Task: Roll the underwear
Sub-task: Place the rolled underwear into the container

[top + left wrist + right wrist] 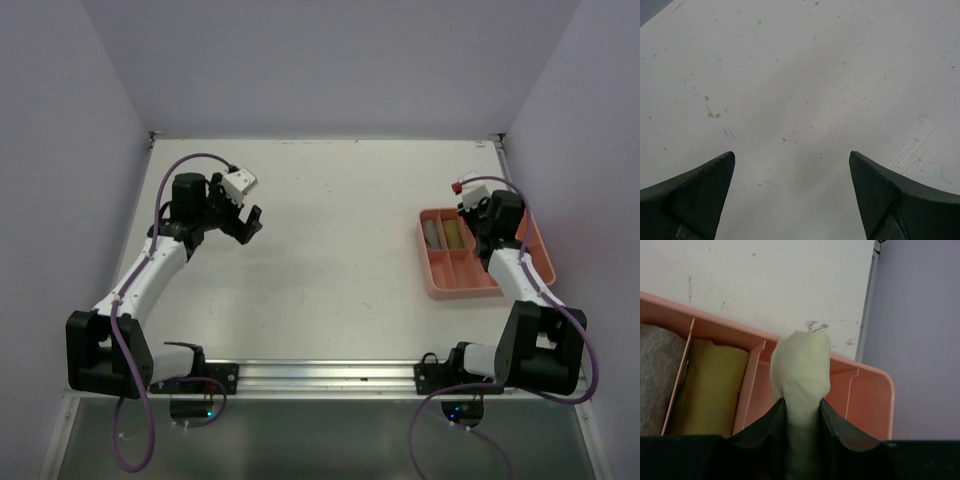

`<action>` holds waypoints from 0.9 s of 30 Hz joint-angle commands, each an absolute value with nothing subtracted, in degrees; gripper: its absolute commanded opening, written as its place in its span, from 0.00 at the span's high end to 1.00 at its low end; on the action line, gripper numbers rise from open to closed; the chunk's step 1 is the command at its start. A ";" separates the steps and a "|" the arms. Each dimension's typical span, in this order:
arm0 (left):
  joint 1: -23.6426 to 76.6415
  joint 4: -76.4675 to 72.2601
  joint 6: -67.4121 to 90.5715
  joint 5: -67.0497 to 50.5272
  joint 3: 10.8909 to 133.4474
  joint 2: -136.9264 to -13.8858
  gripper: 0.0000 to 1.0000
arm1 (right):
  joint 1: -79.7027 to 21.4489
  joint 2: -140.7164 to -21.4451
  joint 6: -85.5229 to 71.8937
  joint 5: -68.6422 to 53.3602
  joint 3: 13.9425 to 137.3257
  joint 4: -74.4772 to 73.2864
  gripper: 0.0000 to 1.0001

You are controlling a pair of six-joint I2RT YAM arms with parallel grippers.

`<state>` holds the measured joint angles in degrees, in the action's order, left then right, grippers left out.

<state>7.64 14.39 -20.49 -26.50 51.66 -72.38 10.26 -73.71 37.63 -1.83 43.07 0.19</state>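
Note:
In the right wrist view, my right gripper [801, 407] is shut on a rolled pale yellow-green underwear [801, 372], held over a compartment of the salmon-pink tray [875, 390]. A rolled grey underwear [655, 375] and an olive-tan one [712, 385] lie in the two compartments to its left. From above, the right gripper [480, 222] hangs over the tray [470, 280] at the table's right side, with the grey roll [431, 235] and the olive-tan roll [455, 233] showing. My left gripper [240, 222] stands open at the far left, and its wrist view shows the left gripper [791, 157] over bare table.
The white table [800, 75] has small stains and scuffs. A raised table edge and the lilac wall [920, 315] stand just past the tray on the right. Both arm bases sit on a rail [320, 375] at the near edge.

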 commanded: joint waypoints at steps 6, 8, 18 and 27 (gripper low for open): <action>7.91 10.99 -18.81 -25.49 52.03 -73.56 0.00 | 10.72 -75.23 44.47 1.94 34.46 17.58 1.00; 7.91 11.07 -18.81 -25.49 52.21 -73.65 0.00 | 10.90 -75.93 44.30 0.54 34.19 17.49 1.00; 7.91 11.78 -17.58 -26.28 53.44 -74.18 0.00 | 12.39 -82.35 37.54 -5.00 38.39 12.84 1.00; 7.91 13.18 -17.58 -26.19 54.40 -74.44 0.00 | 14.41 -86.39 28.40 -11.59 44.90 3.26 1.00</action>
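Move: My right hand holds the rolled pale-green underwear above the container. Its empty third far-row slot lies about 1 cm ahead, 1 cm to the right and 10 cm below. The olive roll is some 4 cm to my right hand's left and 1 cm ahead, and the grey roll about 9 cm left and 1 cm ahead, both about 10 cm down. That slot is roughly 50 cm right of my left hand, 3 cm ahead and 12 cm below. I lower the pale-green roll with my right hand about 7 cm into the empty slot beside the olive roll, easing back a centimetre or so on the way and then forward again by some 2 cm. My wrist first dips its left side slightly, then rolls it up some 15 degrees as the fingers tip a little further down, keeping their hold. ##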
